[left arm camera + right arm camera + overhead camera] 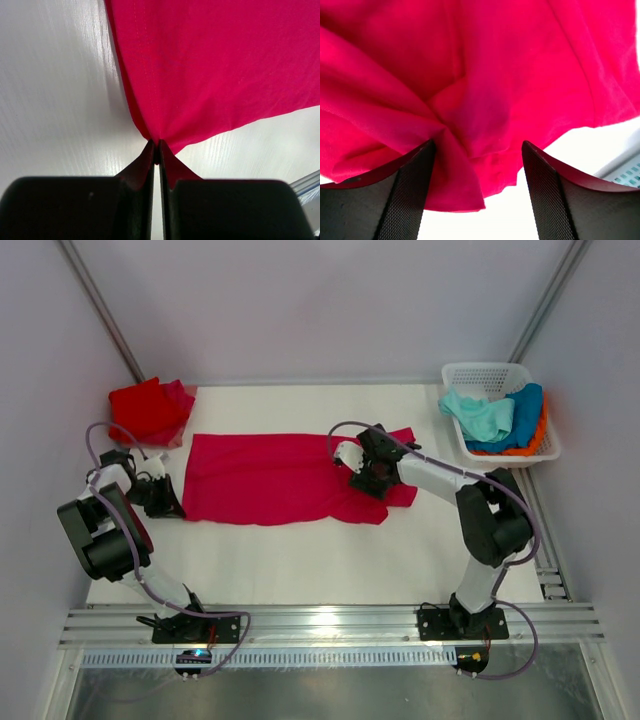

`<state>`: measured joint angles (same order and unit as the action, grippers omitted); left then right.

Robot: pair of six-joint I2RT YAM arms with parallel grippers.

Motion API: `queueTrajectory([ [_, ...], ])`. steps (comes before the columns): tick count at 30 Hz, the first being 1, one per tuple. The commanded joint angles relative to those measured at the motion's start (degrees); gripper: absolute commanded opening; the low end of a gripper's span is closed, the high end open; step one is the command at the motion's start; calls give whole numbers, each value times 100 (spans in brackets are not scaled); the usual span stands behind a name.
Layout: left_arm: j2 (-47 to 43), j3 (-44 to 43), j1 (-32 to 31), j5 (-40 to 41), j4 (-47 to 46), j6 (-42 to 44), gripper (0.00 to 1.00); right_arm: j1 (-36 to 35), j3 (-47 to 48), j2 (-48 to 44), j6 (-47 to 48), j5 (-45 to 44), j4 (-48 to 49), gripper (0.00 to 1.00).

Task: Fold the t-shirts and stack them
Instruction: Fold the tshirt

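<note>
A crimson-pink t-shirt [270, 477] lies spread across the middle of the white table, folded lengthwise. My left gripper [170, 502] is shut on its near left corner; the left wrist view shows the pinched cloth [200, 65] at my left gripper's tips [157, 150]. My right gripper [362, 478] is open over the shirt's bunched right end, and in the right wrist view the cloth [470, 100] lies between the spread jaws of that gripper [477, 150]. A folded red t-shirt [148, 408] sits at the back left. Mint-green [480, 415], blue [520, 415] and orange [540, 440] shirts lie in the basket.
The white lattice basket [485, 372] stands at the back right corner. A metal rail [330, 622] runs along the near table edge, where both arm bases are bolted. White walls close in the table on three sides.
</note>
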<state>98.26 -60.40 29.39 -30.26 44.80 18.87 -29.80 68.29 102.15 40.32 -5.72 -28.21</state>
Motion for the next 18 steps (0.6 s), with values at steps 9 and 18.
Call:
queueTrajectory([
  [9,-79,81,14,-208,56,161,6,-26,-1124,-2591,28,492,563,74],
  [18,-96,81,6,-366,117,134,6,-26,-1547,-3421,810,1828,-922,71],
])
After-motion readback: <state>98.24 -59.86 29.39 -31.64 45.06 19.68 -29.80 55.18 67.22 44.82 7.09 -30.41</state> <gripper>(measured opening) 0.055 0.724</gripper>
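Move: The right hand, already open, is low over the t-shirt's right end. The shirt's near right corner lies about 9 cm back, 2 cm to the right and 4 cm below; the tip of the turned-in flap is roughly 6 cm to the right and 1 cm back. The shirt's far right corner is some 14 cm ahead and 8 cm right. From the left hand, that near right corner is about 41 cm to the right, level in reach. Lift the right gripper off the turned-in cloth, fingers kept wide open: raise it about 12 cm, and once it is rising draw it back some 7 cm towards the shirt's near edge, levelling off at the end. Tilt the wrist about 20 degrees on the way, left side up and fingertips swinging forward. Keep the left gripper shut on the near left corner. ##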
